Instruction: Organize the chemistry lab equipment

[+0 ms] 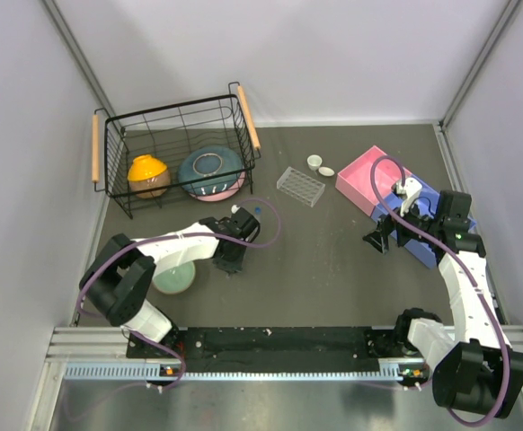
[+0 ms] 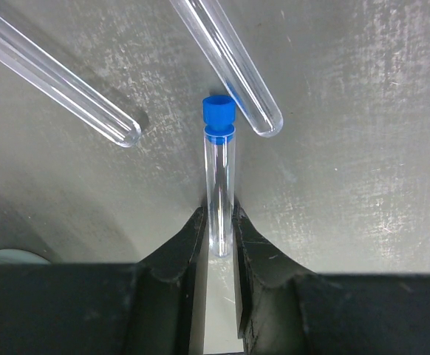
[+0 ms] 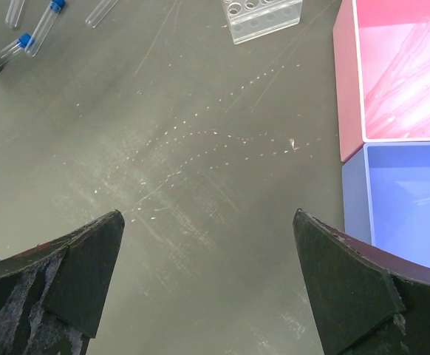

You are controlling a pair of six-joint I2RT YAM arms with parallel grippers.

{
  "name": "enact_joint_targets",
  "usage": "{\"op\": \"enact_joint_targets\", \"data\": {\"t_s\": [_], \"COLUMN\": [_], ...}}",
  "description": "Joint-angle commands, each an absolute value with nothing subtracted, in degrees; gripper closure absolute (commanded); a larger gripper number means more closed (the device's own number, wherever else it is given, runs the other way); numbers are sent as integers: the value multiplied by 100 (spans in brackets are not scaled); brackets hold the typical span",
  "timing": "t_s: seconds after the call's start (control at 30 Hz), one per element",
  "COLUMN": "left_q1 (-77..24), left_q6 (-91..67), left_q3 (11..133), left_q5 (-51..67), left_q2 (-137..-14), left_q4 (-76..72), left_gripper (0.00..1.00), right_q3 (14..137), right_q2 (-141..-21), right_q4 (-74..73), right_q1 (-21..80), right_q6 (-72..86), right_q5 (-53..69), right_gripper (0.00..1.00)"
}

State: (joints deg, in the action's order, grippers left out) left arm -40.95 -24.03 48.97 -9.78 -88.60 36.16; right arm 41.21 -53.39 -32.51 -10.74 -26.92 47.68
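Note:
In the left wrist view a small clear tube with a blue cap (image 2: 219, 177) lies on the grey table, and my left gripper (image 2: 219, 216) is shut on its rounded end, a finger pressing each side. Two more clear tubes (image 2: 60, 78) (image 2: 233, 66) lie just beyond it. From above, the left gripper (image 1: 234, 247) sits low at the table's middle left. The clear tube rack (image 1: 300, 186) stands further back, with two tiny white cups (image 1: 314, 162) behind it. My right gripper (image 1: 380, 241) hangs open over bare table (image 3: 207, 222), holding nothing. Thin pipettes lie in the pink tray (image 3: 400, 66).
A black wire basket (image 1: 176, 153) at the back left holds an orange bowl (image 1: 148, 175) and a blue bowl (image 1: 211, 171). A green bowl (image 1: 173, 277) sits under the left arm. A blue tray (image 1: 432, 224) adjoins the pink tray (image 1: 369, 180) at the right.

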Motion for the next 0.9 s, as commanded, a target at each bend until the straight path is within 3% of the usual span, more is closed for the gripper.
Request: {"op": "enact_joint_targets", "data": {"t_s": [0.0, 0.43, 0.87], "left_q1": [-4061, -4069, -4280], "left_q6": [-2399, -2400, -2987], "left_q3": [4808, 4228, 3350], "left_q5": [-984, 252, 1836], "left_q2": [-8667, -7516, -5749], "left_q4": [3744, 3165, 758], "left_gripper": [85, 89, 90], "right_q3": [4131, 4122, 4104], "right_q2": [-5326, -5317, -5265], "right_q4": [-3067, -3067, -3094], "right_q1": [-1125, -1116, -1116], "right_q6": [-2812, -2804, -2725], "right_q5": [4825, 4834, 5385], "right_gripper": [1, 1, 1]}}
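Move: A capped tube is already pinched near its rounded end between the left fingertips, at table height. The open right gripper is some 33 cm to the right, about 4 cm farther out and 15 cm higher; from it, that tube lies 32 cm left, 3 cm back and 15 cm below. From the left hand, one loose tube is 7 cm ahead and 3 cm right, another 10 cm ahead and 3 cm left; the clear rack is 20 cm ahead and 16 cm right. Keeping its pinch on the blue-capped tube, the left hand lifts it off the table and carries it up about 7 cm, first easing back nearly 4 cm, then speeding up to the right by some 6 cm, towards the waiting open right gripper. As it rises the wrist rolls about 35 degrees, swinging the fingertips out to the right. ##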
